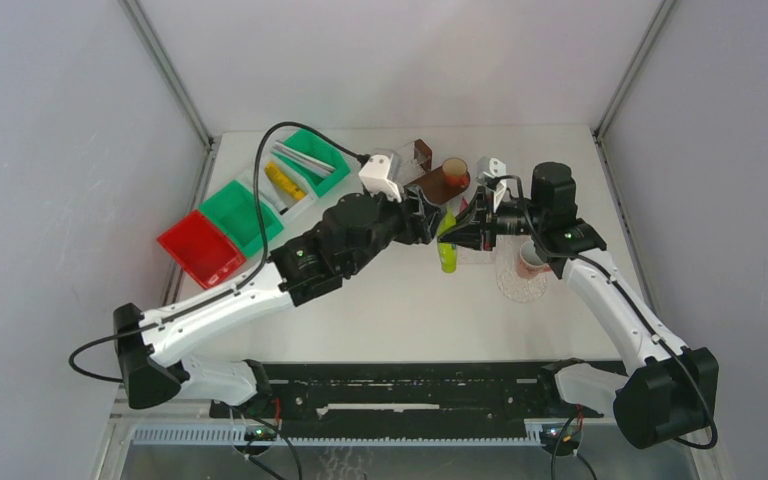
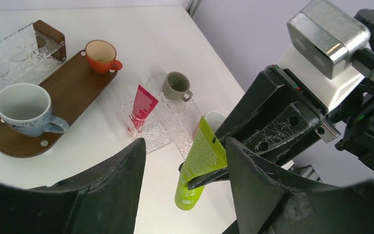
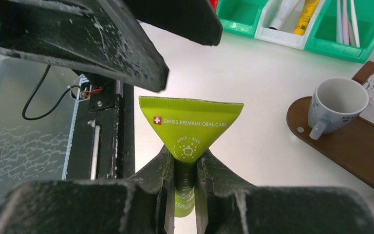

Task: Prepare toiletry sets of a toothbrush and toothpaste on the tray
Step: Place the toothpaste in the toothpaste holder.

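My right gripper (image 3: 186,165) is shut on a green-yellow toothpaste tube (image 3: 190,122) and holds it above the table, crimped flat end up. In the top view the tube (image 1: 447,245) hangs between the two grippers. My left gripper (image 2: 185,144) is open; the tube (image 2: 202,161) sits just beyond its fingertips, close to the right one. A brown wooden tray (image 2: 73,90) carries an orange cup (image 2: 100,54) and a pale grey mug (image 2: 22,107). A red tube (image 2: 143,105) stands in a glass holder, with a brown-grey cup (image 2: 176,85) next to it.
A pink cup (image 1: 532,260) stands on a glass coaster under my right arm. Red (image 1: 200,248) and green (image 1: 243,213) bins line the back left, with a white bin holding a yellow tube (image 1: 285,182) and a green bin of toothbrushes (image 1: 310,160). A glass rack (image 2: 19,48) lies behind the tray.
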Robot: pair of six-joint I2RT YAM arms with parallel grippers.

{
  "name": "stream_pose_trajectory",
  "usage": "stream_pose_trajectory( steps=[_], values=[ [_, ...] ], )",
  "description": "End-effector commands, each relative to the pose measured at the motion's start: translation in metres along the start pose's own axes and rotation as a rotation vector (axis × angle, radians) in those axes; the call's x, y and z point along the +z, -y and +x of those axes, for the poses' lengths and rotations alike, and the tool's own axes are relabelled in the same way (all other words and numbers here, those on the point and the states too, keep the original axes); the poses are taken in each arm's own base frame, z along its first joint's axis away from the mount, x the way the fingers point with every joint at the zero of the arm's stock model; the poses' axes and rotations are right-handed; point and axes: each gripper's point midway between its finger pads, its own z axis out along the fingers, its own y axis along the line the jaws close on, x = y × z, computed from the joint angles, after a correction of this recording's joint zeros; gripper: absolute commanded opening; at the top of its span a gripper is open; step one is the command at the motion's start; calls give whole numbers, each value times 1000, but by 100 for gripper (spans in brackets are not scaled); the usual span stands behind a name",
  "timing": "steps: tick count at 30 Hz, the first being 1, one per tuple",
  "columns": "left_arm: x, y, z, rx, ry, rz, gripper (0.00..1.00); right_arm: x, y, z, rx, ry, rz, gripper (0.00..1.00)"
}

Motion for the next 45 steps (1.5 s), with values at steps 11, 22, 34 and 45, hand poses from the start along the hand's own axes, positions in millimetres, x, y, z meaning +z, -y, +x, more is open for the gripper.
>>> stream_pose_trajectory(
  steps=[11,22,34,45],
  values=[
    [15,27,-5,-17,-37,8,56,2,6,-4,-42,2,32,19],
    [28,19,14,17,-111,-70,41,1,9,-4,-50,-1,56,19],
    [31,12,12,51,-95,-99,0,4,9,0,-57,-14,55,35],
    [19,-18,0,3,-5,-61,0,-1,5,-1,-48,-14,18,74]
  ],
)
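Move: About 4 cm to the left hand's right, level with it fore and aft and some 6 cm below, is the middle of the green toothpaste, upright with its flat end up. The right hand already pinches it just under its middle, which is about 1 cm above that hand's pads. From the left hand, the clear toothpaste holder with the pink tube is about 11 cm ahead, 10 cm right and 28 cm below; the grey-white mug is some 20 cm ahead, 11 cm left and 25 cm below. Easing about 4 cm right and 3 cm down while tilting roughly 10 degrees, the left hand brings its half-open fingers around the upper part of the green toothpaste and shuts on it above the right hand's grip. The right hand sinks and advances barely a centimetre, then opens wide and lets go; the left keeps its pinch and draws back about 2 cm left and slightly down. ##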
